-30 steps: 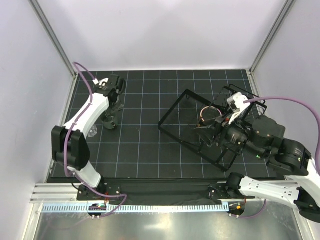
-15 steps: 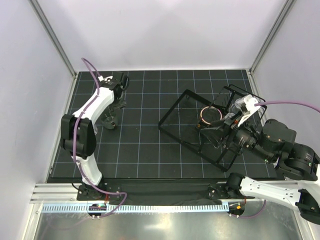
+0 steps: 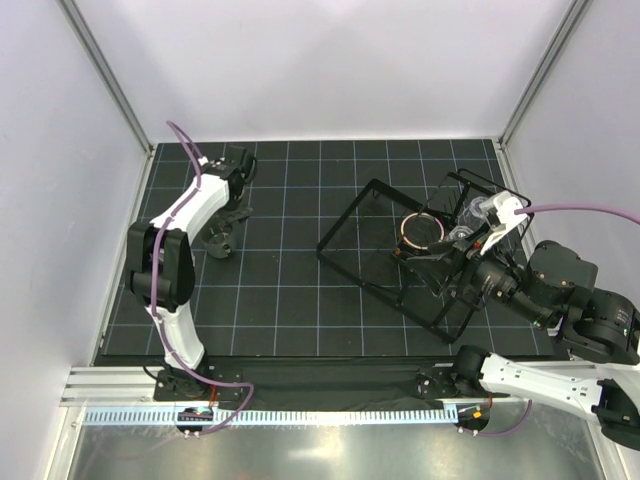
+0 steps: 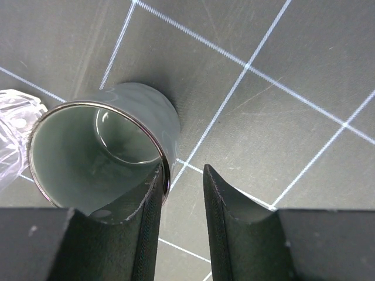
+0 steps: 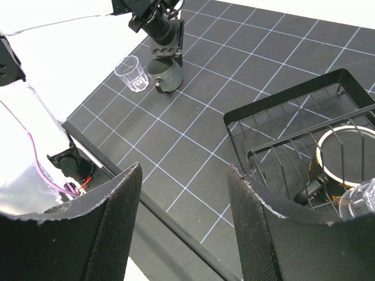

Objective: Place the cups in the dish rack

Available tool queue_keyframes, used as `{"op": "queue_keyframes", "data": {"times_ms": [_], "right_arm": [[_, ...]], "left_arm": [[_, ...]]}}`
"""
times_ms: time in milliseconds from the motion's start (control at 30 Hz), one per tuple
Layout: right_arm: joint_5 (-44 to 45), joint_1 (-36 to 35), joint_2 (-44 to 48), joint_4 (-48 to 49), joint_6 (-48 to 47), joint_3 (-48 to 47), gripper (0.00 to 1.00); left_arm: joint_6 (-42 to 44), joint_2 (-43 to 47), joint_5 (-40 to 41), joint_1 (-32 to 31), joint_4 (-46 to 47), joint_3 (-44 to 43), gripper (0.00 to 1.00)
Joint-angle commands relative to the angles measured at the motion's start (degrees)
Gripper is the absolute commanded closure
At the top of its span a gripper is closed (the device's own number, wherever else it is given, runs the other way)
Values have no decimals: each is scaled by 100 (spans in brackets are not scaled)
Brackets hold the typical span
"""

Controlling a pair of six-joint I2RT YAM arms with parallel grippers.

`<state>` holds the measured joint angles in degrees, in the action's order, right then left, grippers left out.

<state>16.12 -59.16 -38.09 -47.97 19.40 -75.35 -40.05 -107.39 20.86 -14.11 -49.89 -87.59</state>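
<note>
A grey-looking tumbler (image 4: 99, 152) with a shiny rim stands on the mat at far left (image 3: 220, 243). My left gripper (image 4: 183, 170) hangs right over it (image 3: 232, 205), open only narrowly. Its left finger lies over the cup's mouth and the rim shows at the gap's edge. A clear faceted tumbler (image 4: 12, 129) stands beside it (image 5: 132, 73). The black wire dish rack (image 3: 346, 215) holds the mug (image 3: 420, 232) with its dark inside, and a clear tumbler (image 3: 472, 213). My right gripper (image 3: 432, 270) is open and empty over the rack's near side (image 5: 184, 170).
The mat's near-left edge and a black frame bar (image 5: 176, 219) show at the lower left of my right wrist view. A cable clamp (image 5: 67, 164) sits beyond that edge. White enclosure walls with metal posts close in the mat at the back and sides.
My right gripper has drawn back from the mug, which now stands free in the rack. My left arm has swung its elbow inward and the gripper has shifted slightly over the grey tumbler.
</note>
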Motion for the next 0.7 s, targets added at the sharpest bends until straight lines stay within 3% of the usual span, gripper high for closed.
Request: {"op": "queue_keyframes", "data": {"times_ms": [0,300,333,367,567,667], "right_arm": [[163,-35,82,68,-85,-103,38],[295,-35,196,33,-129,-59,38],[304,-35,205,33,-155,-67,38],[313,-35,214,33,-147,-85,38],[225,-26,82,-2,-121,-15,37],[137,-26,-93,6,-138,21,37]], "left_arm": [[-11,-1,-117,57,225,163,68],[15,148,-451,49,400,559,83],[24,227,-486,49,410,602,88],[15,280,-574,49,401,690,99],[7,938,-689,-442,287,1006,100],[-160,1422,-479,-1119,208,1296,99]]}}
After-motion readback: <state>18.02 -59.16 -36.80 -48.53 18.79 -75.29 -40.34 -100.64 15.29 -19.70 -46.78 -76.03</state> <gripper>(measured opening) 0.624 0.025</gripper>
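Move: The left hand's parted fingers are already astride the far right rim of the green cup, one inside and one outside. The cup's middle lies about 3 cm back, 3 cm left and 5 cm below. The clear glass cup stands some 6 cm back and 13 cm to that hand's left. From the right hand, the green cup is roughly 23 cm ahead, 39 cm left and 34 cm down. Sinking about 2 cm, the left fingers pinch the green cup's rim, then draw back and right some 5 cm. ##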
